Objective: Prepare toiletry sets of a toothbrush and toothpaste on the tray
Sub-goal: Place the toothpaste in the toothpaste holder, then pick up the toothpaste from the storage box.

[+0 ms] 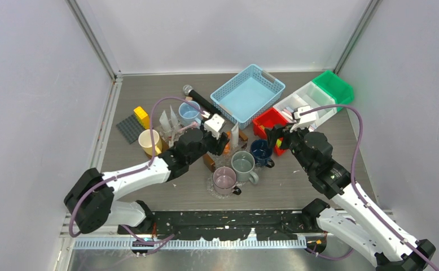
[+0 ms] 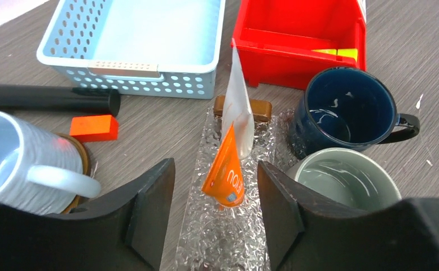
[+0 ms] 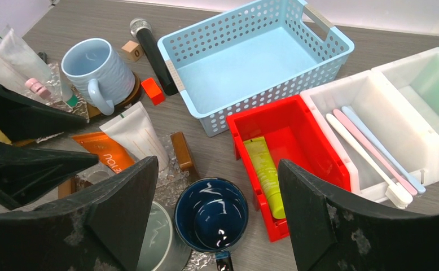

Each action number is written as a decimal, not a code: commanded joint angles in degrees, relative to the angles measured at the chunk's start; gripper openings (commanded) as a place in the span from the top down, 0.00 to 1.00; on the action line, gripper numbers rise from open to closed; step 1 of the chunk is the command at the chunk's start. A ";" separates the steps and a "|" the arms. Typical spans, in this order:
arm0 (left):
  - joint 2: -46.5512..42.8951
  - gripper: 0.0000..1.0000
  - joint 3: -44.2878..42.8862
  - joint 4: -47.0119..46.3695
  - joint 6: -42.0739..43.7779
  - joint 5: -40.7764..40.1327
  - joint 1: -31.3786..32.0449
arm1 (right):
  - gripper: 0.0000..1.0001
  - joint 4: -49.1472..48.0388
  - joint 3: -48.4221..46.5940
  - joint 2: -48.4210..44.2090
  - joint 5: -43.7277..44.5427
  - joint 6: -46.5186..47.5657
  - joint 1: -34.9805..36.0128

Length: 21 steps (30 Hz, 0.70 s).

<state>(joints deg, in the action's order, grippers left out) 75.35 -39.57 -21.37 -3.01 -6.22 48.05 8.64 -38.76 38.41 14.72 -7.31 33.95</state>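
Note:
An orange toothpaste tube [image 2: 227, 169] rests on the clear bubbled tray [image 2: 206, 248], with a white toothpaste tube [image 2: 238, 101] just behind it. My left gripper [image 2: 214, 209] is open astride the orange tube, with a gap on both sides. In the right wrist view, the same orange tube [image 3: 101, 149] and white tube [image 3: 135, 132] lie side by side. A green tube [image 3: 265, 175] lies in the red bin [image 3: 313, 141]. Pink, white and blue toothbrushes [image 3: 369, 152] lie in the white bin [image 3: 375, 90]. My right gripper [image 3: 217, 214] hangs open and empty above the navy mug [image 3: 211, 217].
A blue basket [image 1: 248, 93], a green bin [image 1: 333, 84] and a black microphone [image 1: 197, 99] sit at the back. Grey [image 1: 242, 162] and pink mugs crowd the tray, with yellow [image 1: 148, 141] and pale blue [image 1: 189, 111] mugs to its left. More tubes [image 1: 169, 121] stand at the left.

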 commanded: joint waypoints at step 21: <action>-14.37 0.00 -26.90 55.50 -2.22 -4.30 -8.65 | 0.19 24.85 -15.46 20.82 0.34 -12.47 -10.39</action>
<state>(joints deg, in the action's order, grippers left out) 62.11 -61.98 22.15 -4.56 -10.26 43.05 30.39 -51.16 56.66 20.97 -14.85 29.02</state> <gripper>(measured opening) 0.994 0.817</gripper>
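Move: My right hand is bound for the green toothpaste in the red box, about 9 cm ahead, 4 cm to its right and 20 cm below. The dark-blue mug is some 3 cm ahead of that hand, 1 cm left and 18 cm down. My left hand is still around the released orange toothpaste, whose middle is roughly 4 cm below, 1 cm ahead and 1 cm right. The white toothpaste stands 6 cm ahead and 4 cm right of this hand, the green mug 4 cm back and 7 cm right. I open my left fingers the rest of the way and lift that hand about 10 cm straight off the orange toothpaste, then swing it left, some 8 cm in all. Meanwhile I sink my right hand about 7 cm towards the green toothpaste, easing right and slightly forward, tipping its open fingers down and turning them clockwise. ##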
